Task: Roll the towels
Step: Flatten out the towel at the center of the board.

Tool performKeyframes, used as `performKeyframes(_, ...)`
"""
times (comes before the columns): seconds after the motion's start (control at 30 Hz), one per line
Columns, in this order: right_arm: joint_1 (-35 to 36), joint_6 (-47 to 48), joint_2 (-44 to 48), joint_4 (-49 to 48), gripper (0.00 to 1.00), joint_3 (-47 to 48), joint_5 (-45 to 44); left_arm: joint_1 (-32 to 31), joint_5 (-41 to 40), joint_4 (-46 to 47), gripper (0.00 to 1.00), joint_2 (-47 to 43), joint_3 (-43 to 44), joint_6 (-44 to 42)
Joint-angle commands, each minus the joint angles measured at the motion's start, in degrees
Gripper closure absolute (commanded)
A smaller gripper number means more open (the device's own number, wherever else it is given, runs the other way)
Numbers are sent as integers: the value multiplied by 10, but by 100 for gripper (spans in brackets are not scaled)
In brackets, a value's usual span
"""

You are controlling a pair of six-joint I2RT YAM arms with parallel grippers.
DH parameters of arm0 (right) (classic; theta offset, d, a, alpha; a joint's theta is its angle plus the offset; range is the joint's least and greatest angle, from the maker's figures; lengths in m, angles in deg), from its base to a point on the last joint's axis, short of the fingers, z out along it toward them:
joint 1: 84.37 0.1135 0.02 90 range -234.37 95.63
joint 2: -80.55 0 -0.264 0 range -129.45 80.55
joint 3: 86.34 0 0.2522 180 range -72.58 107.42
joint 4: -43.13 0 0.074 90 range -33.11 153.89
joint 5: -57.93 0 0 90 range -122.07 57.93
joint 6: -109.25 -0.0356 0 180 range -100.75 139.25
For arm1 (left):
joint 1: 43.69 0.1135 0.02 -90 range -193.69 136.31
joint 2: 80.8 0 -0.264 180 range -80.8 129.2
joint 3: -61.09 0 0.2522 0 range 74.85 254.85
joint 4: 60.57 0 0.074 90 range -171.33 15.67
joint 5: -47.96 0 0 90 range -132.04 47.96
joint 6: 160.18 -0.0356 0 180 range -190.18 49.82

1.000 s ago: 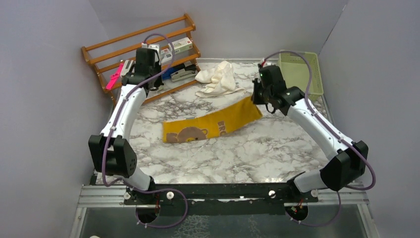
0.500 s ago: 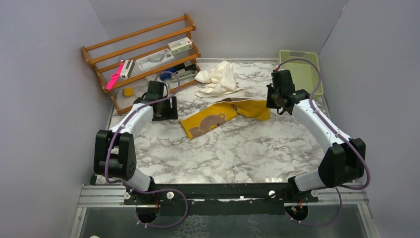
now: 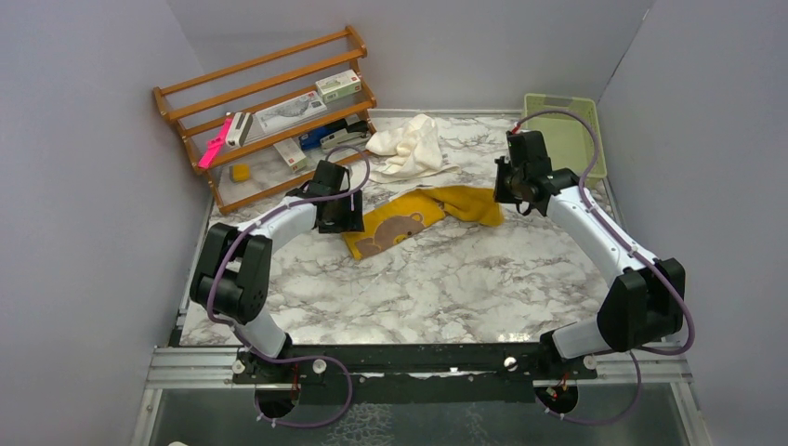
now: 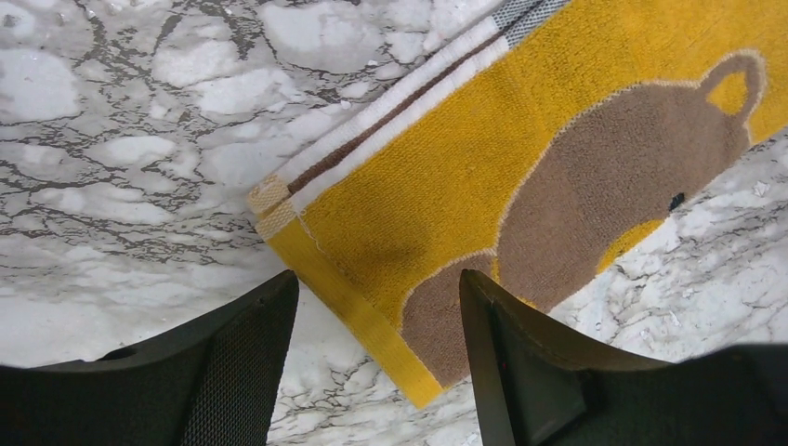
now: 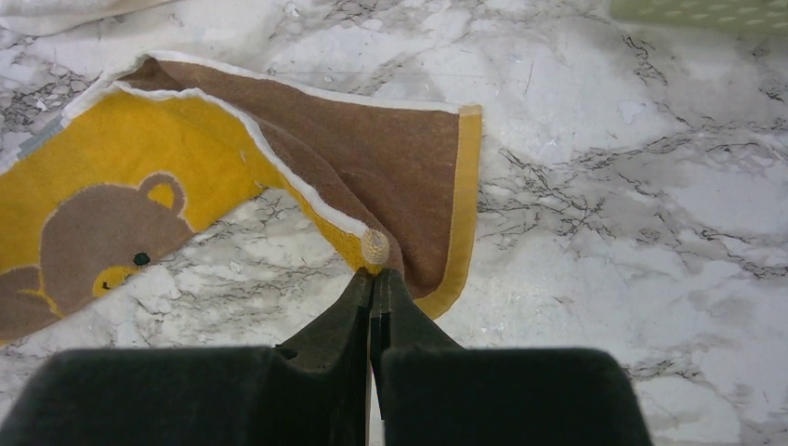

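The mustard-yellow towel [image 3: 423, 212] with a brown bear lies bunched on the marble table, its right end folded so the brownish side [image 5: 390, 163] faces up. My right gripper [image 5: 374, 277] is shut on that towel's corner; in the top view it [image 3: 502, 193] sits at the towel's right end. My left gripper [image 4: 376, 311] is open, its jaws straddling the towel's near-left corner [image 4: 409, 269] just above it; in the top view it [image 3: 346, 223] is at the towel's left end. The cream towel [image 3: 407, 146] lies crumpled at the back.
A wooden rack [image 3: 269, 102] with small boxes and a pink item stands at the back left. A pale green basket [image 3: 567, 135] sits at the back right, its edge showing in the right wrist view [image 5: 706, 14]. Grey walls close in on three sides.
My left arm swung down from the rack to the towel's left end. My right gripper pulled the towel's right end back and left, bunching and shortening the towel.
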Motion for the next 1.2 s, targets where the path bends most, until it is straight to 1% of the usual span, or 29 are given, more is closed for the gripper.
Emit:
performKeyframes(0.0, 0, -2, 10, -20, 99, -8, 13, 2, -32, 8, 34, 5, 2, 21)
performKeyframes(0.2, 0, 0, 6, -26, 99, -8, 24, 2, -33, 16, 34, 1, -9, 40)
performKeyframes(0.3, 0, 0, 5, -26, 99, -8, 26, 2, -24, 24, 34, 13, -10, 46)
performKeyframes(0.43, 0, 2, 11, -26, 99, -10, 24, 2, -10, 36, 38, 33, -13, 50)
performKeyframes(0.5, 0, 3, 14, -26, 99, -12, 23, 2, -6, 44, 44, 44, -16, 55)
performKeyframes(0.7, 0, 4, 15, -26, 99, -13, 23, 2, -11, 48, 72, 40, -7, 59)
performKeyframes(0.77, 0, 4, 14, -27, 99, -13, 25, 3, -16, 47, 85, 40, -1, 59)
performKeyframes(0.83, 0, 4, 13, -27, 99, -14, 26, 3, -21, 47, 100, 20, 6, 57)
performKeyframes(1.0, 0, 5, 18, -27, 99, -11, 23, 12, -27, 46, 100, -6, 30, 40)
performKeyframes(1.17, 0, 3, 35, -35, 99, -8, 28, 37, -36, 40, 100, -63, 61, 25)
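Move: The folded yellow towel's left end lies right under the left hand's open fingers, about 2 cm down and 1 cm ahead. The corner held by the right hand is some 31 cm to the right of the left hand, 6 cm ahead and about 2 cm higher; the crumpled white towel is roughly 18 cm ahead and 13 cm to its right. From the right hand, that left end lies about 31 cm left, 5 cm back and 5 cm lower. The yellow towel's left end is taken by the left hand: it turns slightly counter-clockwise, sinks about 2 cm onto the cloth, and its wide-open fingers shut, pinching the upper layer near the far-left corner. It then rises some 4 cm, easing about 2 cm forward. The right hand stays put, still gripping its corner. ##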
